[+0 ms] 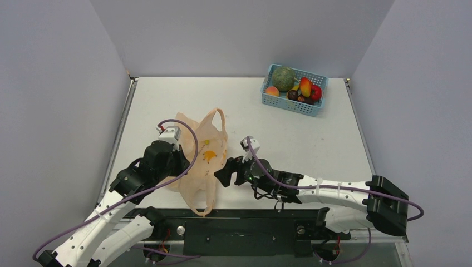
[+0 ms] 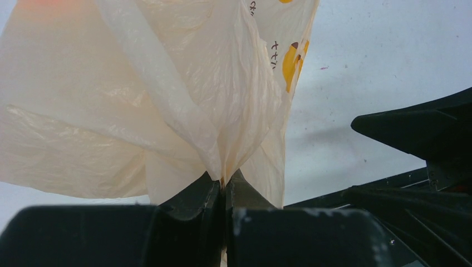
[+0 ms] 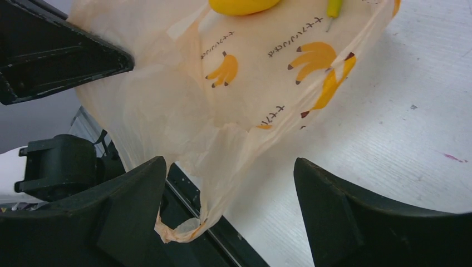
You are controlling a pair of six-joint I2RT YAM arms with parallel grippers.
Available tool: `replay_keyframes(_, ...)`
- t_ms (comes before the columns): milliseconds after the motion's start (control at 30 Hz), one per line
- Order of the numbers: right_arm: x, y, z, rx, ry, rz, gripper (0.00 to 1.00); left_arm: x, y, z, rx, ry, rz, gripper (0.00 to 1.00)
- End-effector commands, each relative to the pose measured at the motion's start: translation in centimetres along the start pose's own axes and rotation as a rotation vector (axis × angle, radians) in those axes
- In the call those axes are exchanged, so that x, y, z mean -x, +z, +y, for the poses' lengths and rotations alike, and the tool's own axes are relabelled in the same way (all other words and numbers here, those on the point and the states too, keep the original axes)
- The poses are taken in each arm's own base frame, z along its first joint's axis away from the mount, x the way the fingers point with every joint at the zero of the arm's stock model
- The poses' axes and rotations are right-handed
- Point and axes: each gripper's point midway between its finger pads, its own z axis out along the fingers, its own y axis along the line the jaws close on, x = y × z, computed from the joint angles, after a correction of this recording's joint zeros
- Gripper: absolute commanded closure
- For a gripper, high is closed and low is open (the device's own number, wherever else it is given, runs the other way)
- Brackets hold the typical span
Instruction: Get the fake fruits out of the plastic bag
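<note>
The pale-orange plastic bag [image 1: 201,158] lies bunched between the two arms, with one loop handle trailing over the table's near edge. My left gripper [image 1: 182,162] is shut on a gathered fold of the bag [image 2: 167,94], its fingertips pinched together [image 2: 224,181]. My right gripper [image 1: 221,171] stands open at the bag's right side. In the right wrist view [image 3: 229,164] a handle loop [image 3: 178,228] hangs between the fingers, close to the left one. A glossy yellow fruit [image 3: 242,4] shows at the bag's top. The green melon [image 1: 283,78], mango [image 1: 305,86] and plum [image 1: 293,95] lie in the basket.
A light-blue basket [image 1: 289,105] sits at the far right of the table and also holds a peach-coloured fruit [image 1: 272,90] and a red one [image 1: 316,92]. Walls close in on the left, back and right. A black rail [image 1: 245,214] runs along the near edge.
</note>
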Motion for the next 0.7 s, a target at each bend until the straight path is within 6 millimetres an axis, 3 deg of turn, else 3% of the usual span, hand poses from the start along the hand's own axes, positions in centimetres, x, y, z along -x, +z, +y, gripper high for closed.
replay_keyframes(0, 3.5, 2.0, 4.1, 0.085, 0.027, -0.111, 0.28, 1.2, -0.5, -0.6, -0.017, -0.01, -0.038, 1.0)
replay_keyframes(167, 3.3, 4.4, 4.0, 0.044, 0.022, -0.113, 0.49, 1.3, -0.6, -0.7, -0.022, -0.012, -0.042, 1.0)
replay_keyframes(400, 2.6, 7.3, 4.0, 0.031, 0.013, -0.111, 0.6, 1.3, -0.1, -2.2, -0.069, 0.008, 0.02, 1.0)
replay_keyframes(533, 1.7, 9.3, 3.5, 0.033, 0.044, -0.102, 0.62, 3.2, 0.3, -5.1, -0.155, -0.025, 0.031, 1.0)
replay_keyframes(633, 1.1, 10.4, 2.2, 0.028, 0.11, -0.11, 0.63, 5.8, -0.3, -8.7, -0.276, -0.048, 0.03, 1.0)
replay_keyframes(667, 0.7, 10.7, 1.8, 0.024, 0.134, -0.106, 0.63, 5.9, 0.4, -9.6, -0.29, -0.058, 0.061, 1.0)
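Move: The right hand, empty and open, has the yellow-orange mango in the bag roughly 9 cm ahead and 15 cm to its left, some 12 cm lower. The small green fruit lies about 13 cm ahead and 10 cm left; the bag's standing handle is 18 cm ahead, 5 cm left and 8 cm lower. From the left gripper, already pinching the rim, the mango is around 6 cm ahead, 4 cm left and 14 cm below. The left gripper keeps its pinch on the bag's rim and, late on, draws it about 4 cm to the right, rising slightly. The right hand swings some 8 cm left and 4 cm forward over the bag's right rim towards the mango, dipping about 4 cm into the mouth mainly in the second half, while its fingers narrow on nothing from wide open to under half; its wrist hardly turns. ##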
